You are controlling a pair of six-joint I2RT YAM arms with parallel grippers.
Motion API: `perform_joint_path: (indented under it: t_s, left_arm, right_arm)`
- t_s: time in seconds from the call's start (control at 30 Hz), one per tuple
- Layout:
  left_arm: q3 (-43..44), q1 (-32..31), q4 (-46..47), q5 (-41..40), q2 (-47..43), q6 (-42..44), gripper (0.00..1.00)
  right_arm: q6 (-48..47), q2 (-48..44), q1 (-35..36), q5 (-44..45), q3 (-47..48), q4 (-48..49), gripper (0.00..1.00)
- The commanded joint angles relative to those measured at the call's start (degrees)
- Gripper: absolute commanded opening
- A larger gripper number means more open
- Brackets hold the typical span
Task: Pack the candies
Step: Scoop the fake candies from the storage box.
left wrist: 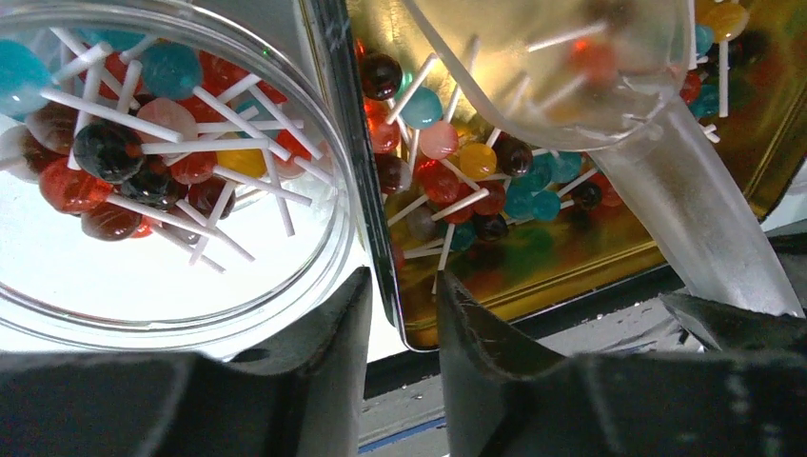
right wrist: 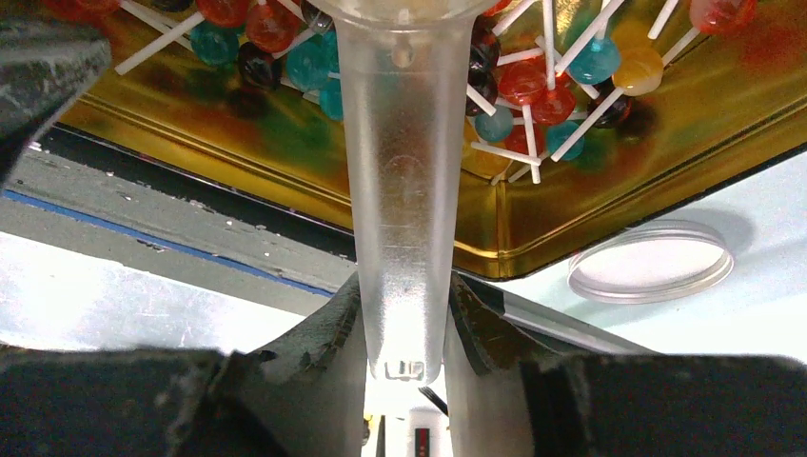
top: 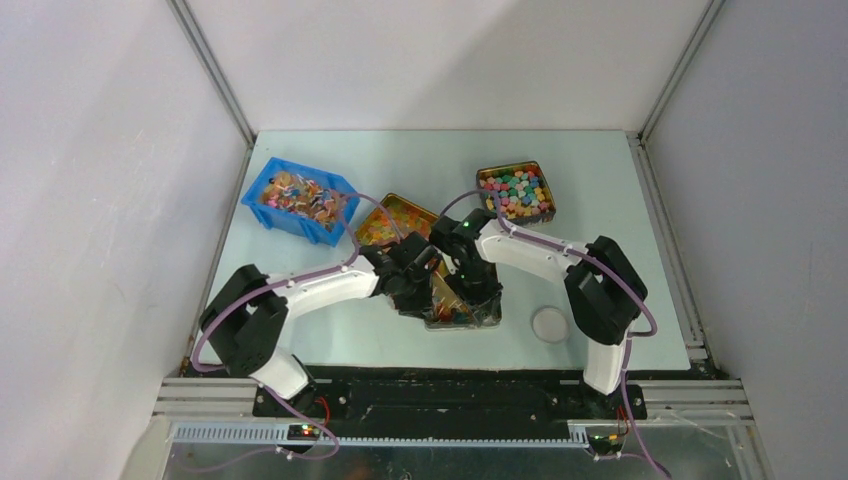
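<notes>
The candies are small lollipops with white sticks, in red, blue, orange and dark colours. Some lie in a clear round jar (left wrist: 319, 271), where candies (left wrist: 143, 162) cover its far side. More candies (left wrist: 476, 181) lie in a gold tin (left wrist: 590, 262) beside it. My left gripper (left wrist: 400, 286) is open, one finger under the jar's rim and the other at the tin's corner. My right gripper (right wrist: 404, 295) is shut on the handle of a clear plastic scoop (right wrist: 404, 171). The scoop's bowl (left wrist: 571, 67) hangs over the tin with a few candies in it.
A round clear lid (top: 549, 324) lies on the table right of the tin (top: 462, 312). At the back stand a blue bin (top: 298, 200) of sweets, a second gold tin (top: 385, 225) and a tin of coloured blocks (top: 515, 192). The table's near edge is right in front of the tin.
</notes>
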Motion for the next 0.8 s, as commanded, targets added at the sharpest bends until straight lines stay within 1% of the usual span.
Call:
perform_joint_path:
  t_s: [0.0,0.13,0.33,0.43,0.67,0.77]
  left_arm:
    - [2.8,-0.3,0.5,0.4,-3.9,0.4,0.41]
    - [2.5,-0.1,-0.2,1.5,-6.9,-0.6,0.5]
    - [-1.6,3.0,1.3,4.3,-14.1,-3.4,0.54]
    - [-4.7,6.4,2.8,6.0,-19.1,-4.9,0.57]
    - [-10.0,14.8,4.6,10.7,-27.6,-6.3,0.6]
    - [-11.7,17.4,4.2,12.0,-29.8,-6.2,0.6]
  right_arm:
    - [0.4,-1.7,0.8,1.3,-0.4,2.1,0.0]
    - [0.7,-3.1,0.9,0.7,-0.8,2.2,0.0]
    - [1.5,-5.8,1.2,0.6,-2.8,2.7,0.0]
    - [1.9,-7.3,1.5,0.8,-4.4,3.1,0.0]
    - [2.7,-9.5,2.4,1.9,-8.3,5.2,0.0]
    - [3.0,-9.8,3.0,2.2,-8.4,5.3,0.0]
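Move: Beside the left hand's half-loosened grip on the lollipop tray's wall, near its front-left corner, the clear jar stands about 6 cm left and 3 cm ahead. From that hand the tray's middle is some 7 cm right and 4 cm ahead; the gummy tray lies 18 cm ahead, 6 cm left. From the right hand, holding the scoop, the lollipop tray's middle is roughly 5 cm ahead, 5 cm left and 5 cm below; the round lid lies 13 cm right, level. Opening further off the lollipop tray's wall, the left fingers come free and the hand rises nearly 8 cm, then swings about 5 cm left to the jar's side with a little forward drift, leaning left by some 20 degrees so the fingertips point more to the right, and turning slightly counter-clockwise. The right hand keeps the scoop in its grip, stays briefly, then draws it about 2 cm back and slightly right, level, over the tray. ##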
